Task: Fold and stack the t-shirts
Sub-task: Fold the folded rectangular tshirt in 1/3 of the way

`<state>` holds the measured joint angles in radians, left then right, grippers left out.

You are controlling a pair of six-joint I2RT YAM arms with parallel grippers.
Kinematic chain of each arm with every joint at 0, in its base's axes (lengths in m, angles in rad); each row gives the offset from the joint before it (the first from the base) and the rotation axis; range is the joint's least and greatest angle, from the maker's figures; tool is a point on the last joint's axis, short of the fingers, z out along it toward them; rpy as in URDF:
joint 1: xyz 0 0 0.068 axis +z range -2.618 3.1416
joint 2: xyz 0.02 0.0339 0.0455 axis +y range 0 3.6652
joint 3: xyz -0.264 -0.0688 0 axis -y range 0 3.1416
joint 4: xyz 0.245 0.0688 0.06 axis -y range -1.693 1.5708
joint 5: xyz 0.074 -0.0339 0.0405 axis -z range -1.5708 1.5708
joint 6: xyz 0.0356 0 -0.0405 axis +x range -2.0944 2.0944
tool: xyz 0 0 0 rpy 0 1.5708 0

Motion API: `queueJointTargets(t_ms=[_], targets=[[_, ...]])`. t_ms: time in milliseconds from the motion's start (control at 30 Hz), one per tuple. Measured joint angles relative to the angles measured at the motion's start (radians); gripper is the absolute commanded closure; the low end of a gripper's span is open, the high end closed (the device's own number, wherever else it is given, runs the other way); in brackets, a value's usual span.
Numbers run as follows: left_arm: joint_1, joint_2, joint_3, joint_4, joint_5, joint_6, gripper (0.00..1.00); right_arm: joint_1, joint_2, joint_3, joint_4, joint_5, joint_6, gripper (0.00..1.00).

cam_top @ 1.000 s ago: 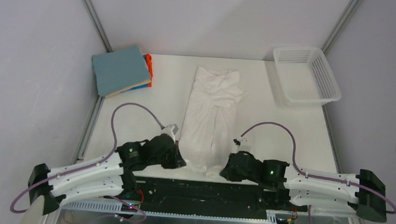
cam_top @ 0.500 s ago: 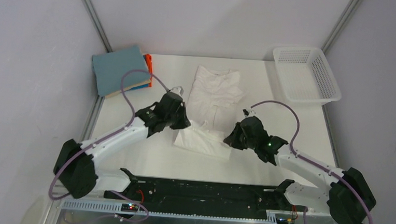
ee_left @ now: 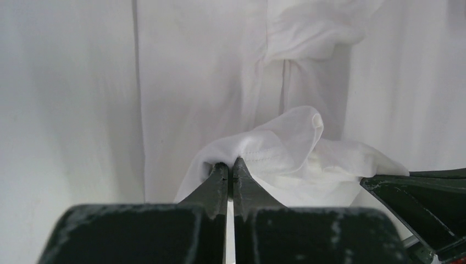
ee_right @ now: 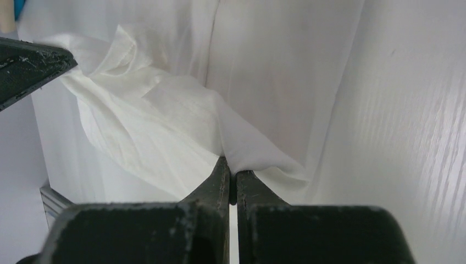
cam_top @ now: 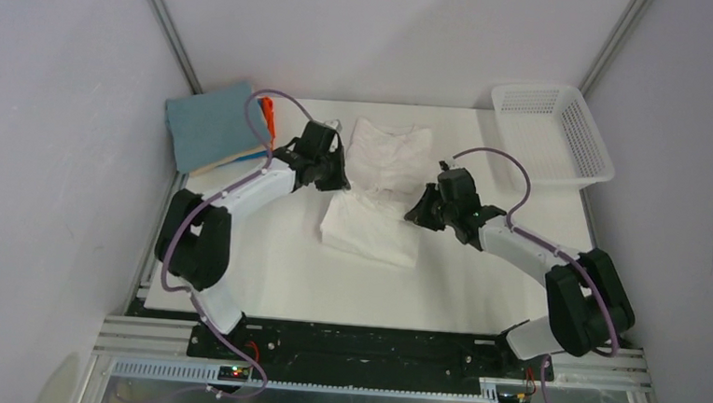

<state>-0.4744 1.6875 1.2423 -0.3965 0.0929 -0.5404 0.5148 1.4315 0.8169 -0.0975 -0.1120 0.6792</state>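
The white t-shirt [cam_top: 382, 189] lies mid-table, its near half folded back over its far half. My left gripper [cam_top: 337, 177] is shut on the hem at the shirt's left corner; the pinched hem shows in the left wrist view [ee_left: 258, 151]. My right gripper [cam_top: 418, 210] is shut on the hem at the right corner, seen in the right wrist view [ee_right: 253, 157]. Both hold the hem a little above the cloth. A stack of folded t-shirts [cam_top: 215, 126] sits at the far left: blue-grey on top, beige, bright blue and orange [cam_top: 267, 114] edges below.
A white plastic mesh basket [cam_top: 551, 136] stands at the far right corner. Grey walls and metal posts close in the table [cam_top: 274, 271] on both sides. Each arm's purple cable loops above it.
Both grippers have carried the shirt's near hem from the table's front edge away toward the collar, folding the shirt in half. The arms are now stretched far out.
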Motion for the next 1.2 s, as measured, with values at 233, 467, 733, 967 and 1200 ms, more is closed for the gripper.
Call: queueJointTargets(t_ms=[233,467,733,967,1200], targets=[[0.042,0.147,0.102,0.006,0.072,0.066,1.0,-0.067,0.137,0.061,0.04,-0.055,-0.019,1.0],[0.067,0.255,0.172,0.006,0.119,0.111,0.75,-0.118,0.242,0.11,0.082,-0.09,-0.027,0.85],[0.099,0.309,0.247,-0.024,0.173,0.145,0.01,-0.182,0.289,0.174,0.069,-0.141,-0.052,0.01],[0.119,0.149,0.201,-0.024,0.151,0.133,0.0,-0.127,0.15,0.179,-0.06,-0.08,-0.1,0.01],[0.111,-0.187,-0.166,0.003,0.055,0.054,0.0,0.05,-0.054,0.039,-0.087,0.015,-0.077,0.01]])
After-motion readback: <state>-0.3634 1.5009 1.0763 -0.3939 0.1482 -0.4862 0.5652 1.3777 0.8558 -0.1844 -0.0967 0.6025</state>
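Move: Each shut gripper holds a side of the t-shirt's near end, above the cloth. The left hand's landing spot on the t-shirt is about 6 cm straight ahead and 6 cm below; the collar end is some 12 cm ahead, 11 cm right. The right hand's landing spot is about 6 cm ahead, 2 cm right and 5 cm below, with the collar end roughly 17 cm ahead and 5 cm left. Both hands carry the hem about 5 cm forward and down, open to release it, rise and draw back. ##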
